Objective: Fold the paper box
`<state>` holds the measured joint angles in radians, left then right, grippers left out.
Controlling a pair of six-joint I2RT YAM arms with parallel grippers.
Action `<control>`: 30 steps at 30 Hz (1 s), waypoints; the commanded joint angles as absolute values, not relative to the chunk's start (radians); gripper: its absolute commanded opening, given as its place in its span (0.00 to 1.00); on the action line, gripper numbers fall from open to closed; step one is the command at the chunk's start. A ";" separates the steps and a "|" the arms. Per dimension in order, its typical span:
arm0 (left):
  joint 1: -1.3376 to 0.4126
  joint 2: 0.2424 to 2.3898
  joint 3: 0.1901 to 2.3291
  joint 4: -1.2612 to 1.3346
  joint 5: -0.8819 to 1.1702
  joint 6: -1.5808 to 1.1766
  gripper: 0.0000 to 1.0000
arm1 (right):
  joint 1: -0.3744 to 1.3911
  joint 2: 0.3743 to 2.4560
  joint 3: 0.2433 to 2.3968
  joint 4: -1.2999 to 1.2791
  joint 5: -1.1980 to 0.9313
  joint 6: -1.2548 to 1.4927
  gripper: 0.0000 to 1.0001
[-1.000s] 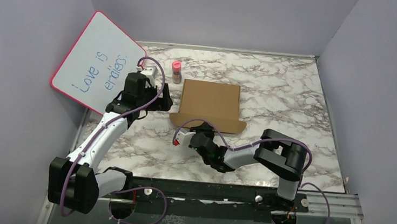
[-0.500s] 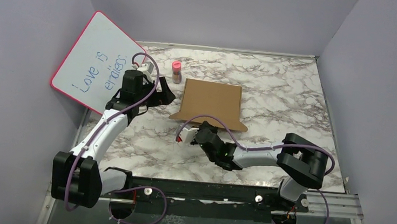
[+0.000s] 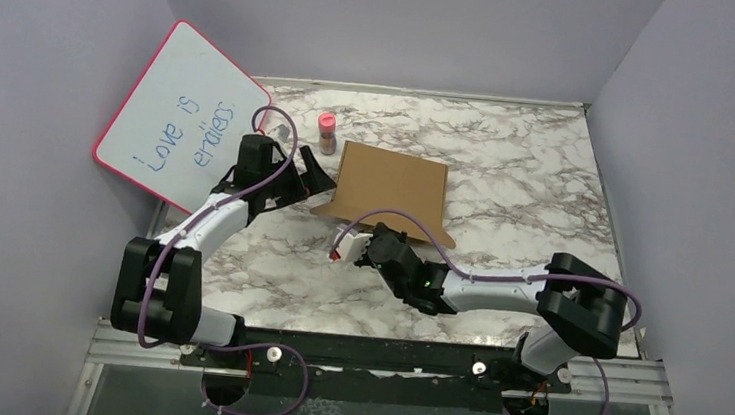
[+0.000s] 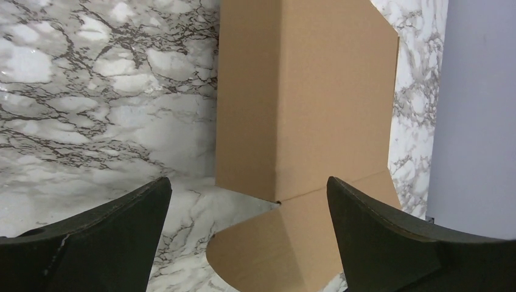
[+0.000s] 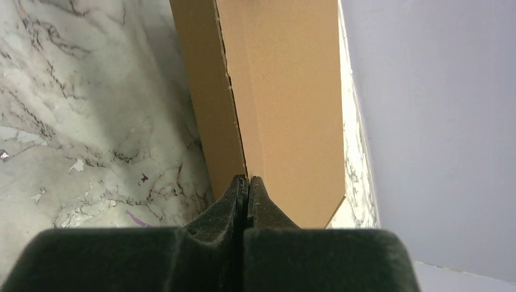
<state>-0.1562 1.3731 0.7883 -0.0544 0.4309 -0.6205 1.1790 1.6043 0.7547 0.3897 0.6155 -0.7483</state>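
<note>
The paper box (image 3: pixel 391 184) is flat brown cardboard in the middle of the marble table, with a wider flap (image 3: pixel 422 230) along its near edge. My left gripper (image 3: pixel 314 177) hovers wide open at the box's left near corner. In the left wrist view the box (image 4: pixel 316 97) and its rounded flap corner (image 4: pixel 268 249) lie between and beyond the left gripper (image 4: pixel 247 182). My right gripper (image 3: pixel 384 237) is shut at the near flap. In the right wrist view the right gripper (image 5: pixel 246 179) meets a seam of the box (image 5: pixel 286 91); the cardboard edge is pinched between the fingertips.
A pink-framed whiteboard (image 3: pixel 176 115) leans on the left wall beside the left arm. A small pink-capped bottle (image 3: pixel 327 132) stands just behind the box's left far corner. Purple walls (image 3: pixel 690 145) close in the table on three sides.
The right gripper has closed and has risen at the flap. The box has turned slightly. The left gripper has moved right, closer to the box's corner.
</note>
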 commanded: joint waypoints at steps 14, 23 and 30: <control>-0.140 1.545 0.725 0.265 0.663 -0.872 0.94 | 1.181 1.526 0.740 0.409 0.569 -0.697 0.01; -0.141 1.582 0.718 0.344 0.734 -0.927 0.65 | 1.181 1.500 0.728 0.427 0.561 -0.684 0.01; -0.140 1.518 0.687 0.367 0.765 -0.992 0.42 | 1.182 1.480 0.735 0.416 0.553 -0.677 0.10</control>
<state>-0.1452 1.5799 0.7158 0.2981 0.6956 -0.9295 1.1790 1.5177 0.7345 0.3943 0.5884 -0.7132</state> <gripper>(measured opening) 0.512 0.055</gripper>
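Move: The left hand, open, has the box's left side near its close corner about 5 cm to its right, level fore and aft and some 3 cm lower. The box's middle is roughly 14 cm to its right and 3 cm ahead, the lid's left ear some 4 cm back, and the pink-capped shaker about 9 cm straight ahead. From the right hand, already shut on the box's near edge, that left side is about 11 cm left and 5 cm ahead. The left hand travels about 4 cm to the right while sinking nearly 3 cm, then comes back up about 1 cm, its wrist rolling some 20 degrees so the fingers level out and point more to the right, and its wide-open fingers close to half around the box's left side near the close corner, one finger on top and the other underneath. The right hand keeps its shut fingers on the near edge and draws it up about 2.5 cm. ##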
